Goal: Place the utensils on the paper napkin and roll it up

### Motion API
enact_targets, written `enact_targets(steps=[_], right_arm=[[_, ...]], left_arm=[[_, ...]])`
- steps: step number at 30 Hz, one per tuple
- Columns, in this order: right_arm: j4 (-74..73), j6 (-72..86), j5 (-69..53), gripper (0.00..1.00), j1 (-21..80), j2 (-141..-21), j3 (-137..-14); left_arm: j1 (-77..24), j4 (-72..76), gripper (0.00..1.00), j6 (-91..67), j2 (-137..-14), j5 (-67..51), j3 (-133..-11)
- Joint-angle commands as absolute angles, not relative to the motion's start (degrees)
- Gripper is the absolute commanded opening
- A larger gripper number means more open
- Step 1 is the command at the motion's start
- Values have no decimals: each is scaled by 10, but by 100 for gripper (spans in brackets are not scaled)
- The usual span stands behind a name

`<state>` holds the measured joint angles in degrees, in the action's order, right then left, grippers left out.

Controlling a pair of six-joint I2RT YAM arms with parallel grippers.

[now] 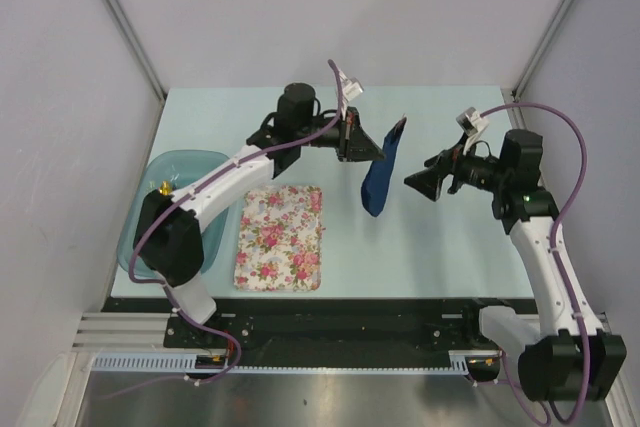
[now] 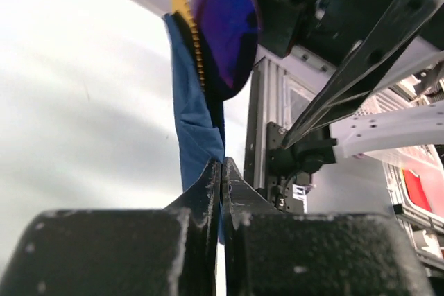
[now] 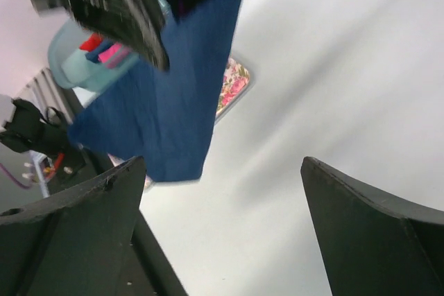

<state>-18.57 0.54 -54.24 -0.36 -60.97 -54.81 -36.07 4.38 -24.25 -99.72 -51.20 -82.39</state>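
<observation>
The navy paper napkin (image 1: 380,182) hangs folded above the table, pinched by my left gripper (image 1: 362,150), which is shut on it. In the left wrist view the napkin (image 2: 195,123) rises from the closed left gripper (image 2: 222,169), and out of its far end stick the purple spoon's bowl (image 2: 225,32) and the gold-orange utensil's toothed edge (image 2: 184,15). My right gripper (image 1: 412,183) stands open just right of the napkin, apart from it. In the right wrist view the napkin (image 3: 166,102) hangs beyond the right gripper (image 3: 222,164), whose wide fingers hold nothing.
A pink-and-white floral mat (image 1: 280,237) lies flat left of the napkin. At the left table edge stands a teal bin (image 1: 205,162), seen in the right wrist view (image 3: 66,64) with red and pink pieces inside. Grey walls enclose the table.
</observation>
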Motion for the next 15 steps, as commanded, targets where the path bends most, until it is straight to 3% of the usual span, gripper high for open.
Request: enact_targets(steps=[1, 15], right_arm=[[-130, -33, -493, 100, 31, -539, -513], [58, -13, -559, 98, 155, -533, -525]], left_arm=[[-345, 33, 0, -214, -929, -584, -867], [-352, 45, 0, -199, -824, -678, -829]])
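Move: The rolled napkin is already in the left fingers, its middle practically at their tips, about 1 cm back and 1 cm below. The purple spoon's head stands out of its upper end, some 7 cm above the left hand, 2 cm ahead and 3 cm right. The flowered mat lies about 20 cm left, 6 cm back and 27 cm below the left hand. From the open right hand, the rolled napkin is roughly 7 cm left, 1 cm ahead and nearly level. Left keeps its pinch, lifting the roll about 10 cm, back and left; open right follows leftward, up and back. ##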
